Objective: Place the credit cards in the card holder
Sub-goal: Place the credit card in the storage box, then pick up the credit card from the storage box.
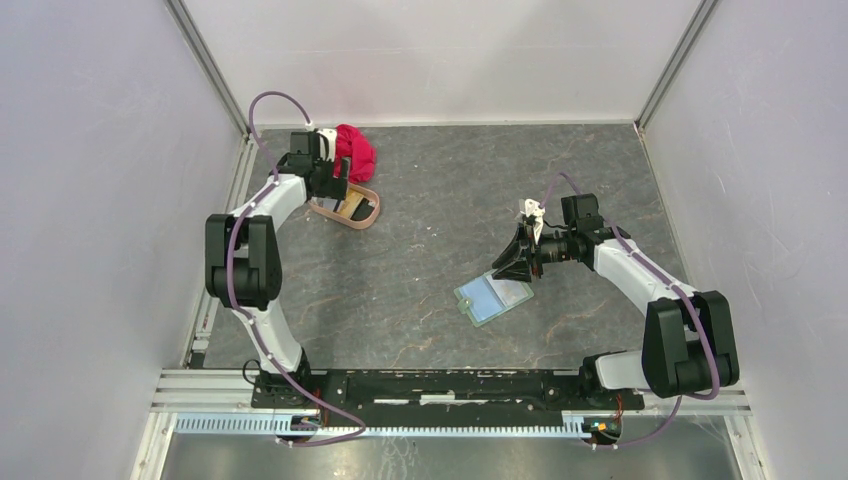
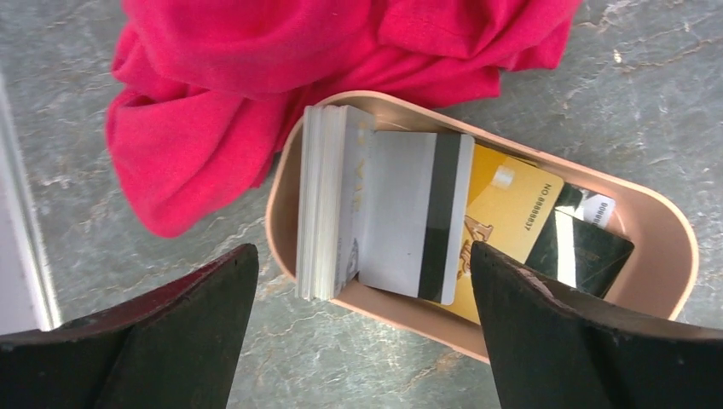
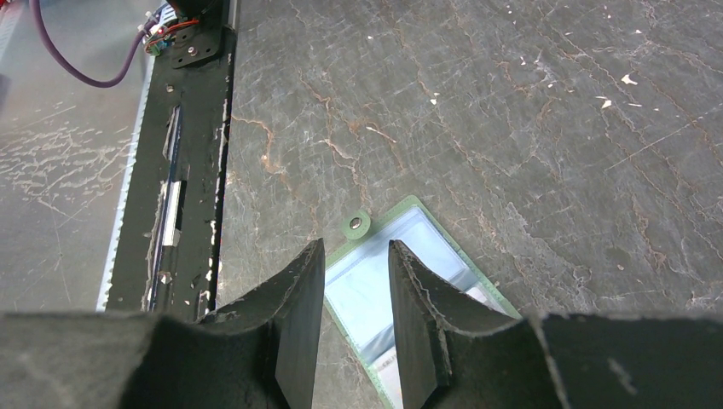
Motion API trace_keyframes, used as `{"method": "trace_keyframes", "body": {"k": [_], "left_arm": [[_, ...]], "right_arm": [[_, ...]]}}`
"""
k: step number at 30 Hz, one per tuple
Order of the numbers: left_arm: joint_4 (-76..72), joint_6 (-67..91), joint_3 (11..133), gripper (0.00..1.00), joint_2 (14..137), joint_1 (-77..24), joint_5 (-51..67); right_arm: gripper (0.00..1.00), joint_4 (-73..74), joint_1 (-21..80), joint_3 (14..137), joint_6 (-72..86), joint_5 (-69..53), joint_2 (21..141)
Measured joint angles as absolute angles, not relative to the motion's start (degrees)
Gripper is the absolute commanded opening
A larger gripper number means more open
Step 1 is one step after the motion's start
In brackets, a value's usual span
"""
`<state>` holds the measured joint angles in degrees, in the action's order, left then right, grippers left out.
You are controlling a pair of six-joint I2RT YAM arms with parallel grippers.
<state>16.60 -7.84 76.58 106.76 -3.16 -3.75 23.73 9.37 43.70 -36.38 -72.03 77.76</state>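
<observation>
The credit cards lie in a pinkish-tan oval tray (image 2: 656,221): a stack of white cards (image 2: 324,204) on edge, a silvery-white card with a dark stripe (image 2: 401,213), an orange-gold card (image 2: 511,209) and a dark card (image 2: 588,251). My left gripper (image 2: 365,256) hangs over the tray's near rim, wide open and empty, also visible from above (image 1: 335,185). The card holder (image 1: 493,297) lies unfolded on the table, pale blue pockets up (image 3: 435,247). My right gripper (image 3: 356,247) hovers over its back edge, jaws a little apart, holding nothing.
A crumpled red cloth (image 2: 239,85) lies against the tray's far side, near the back-left corner (image 1: 355,150). White walls close in the grey stone-patterned table. The black base rail (image 3: 183,170) runs along the near edge.
</observation>
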Motion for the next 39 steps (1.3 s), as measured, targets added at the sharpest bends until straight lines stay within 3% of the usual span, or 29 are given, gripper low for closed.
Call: {"method": "trace_keyframes", "body": {"k": [16,32,39], "left_arm": [[13.6,-9.2,78.4,1.0,107.3,-2.3,-10.3],[15.8,-10.5,80.8,0.73,114.2,0.3,-7.8],[16.5,-10.5,81.4,0.7,114.6,1.1,-7.4]], "right_arm": [[0.4,24.5,9.4,43.9,-37.0,-72.0,78.6],[0.4,26.1,9.4,44.9,-38.8,-72.0,80.1],[0.4,26.3,9.4,44.9,-38.9,-72.0,80.4]]}}
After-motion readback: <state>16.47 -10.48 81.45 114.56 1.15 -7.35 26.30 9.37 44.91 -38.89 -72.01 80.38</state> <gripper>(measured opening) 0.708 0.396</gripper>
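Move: The stack of upright cards in the left end of the storage box is about 3 cm to the left of the left gripper, 2 cm ahead and 6 cm below. Next to it in the box, the striped card lies about 4 cm to the right of the stack, and the gold card about 8 cm to its right. The red cloth's middle is roughly 10 cm ahead of the gripper. From the right gripper the stack is some 23 cm ahead, 42 cm left and 11 cm down. Carry the wide-open left gripper about 5 cm left and a little forward over the card stack, lifting some 2 cm on the way, then lower it about 5 cm from that peak so the fingers come down on either side of the stack. Draw them partly together as you sink, until the right finger meets the stack's right face; leave them well short of shut. ##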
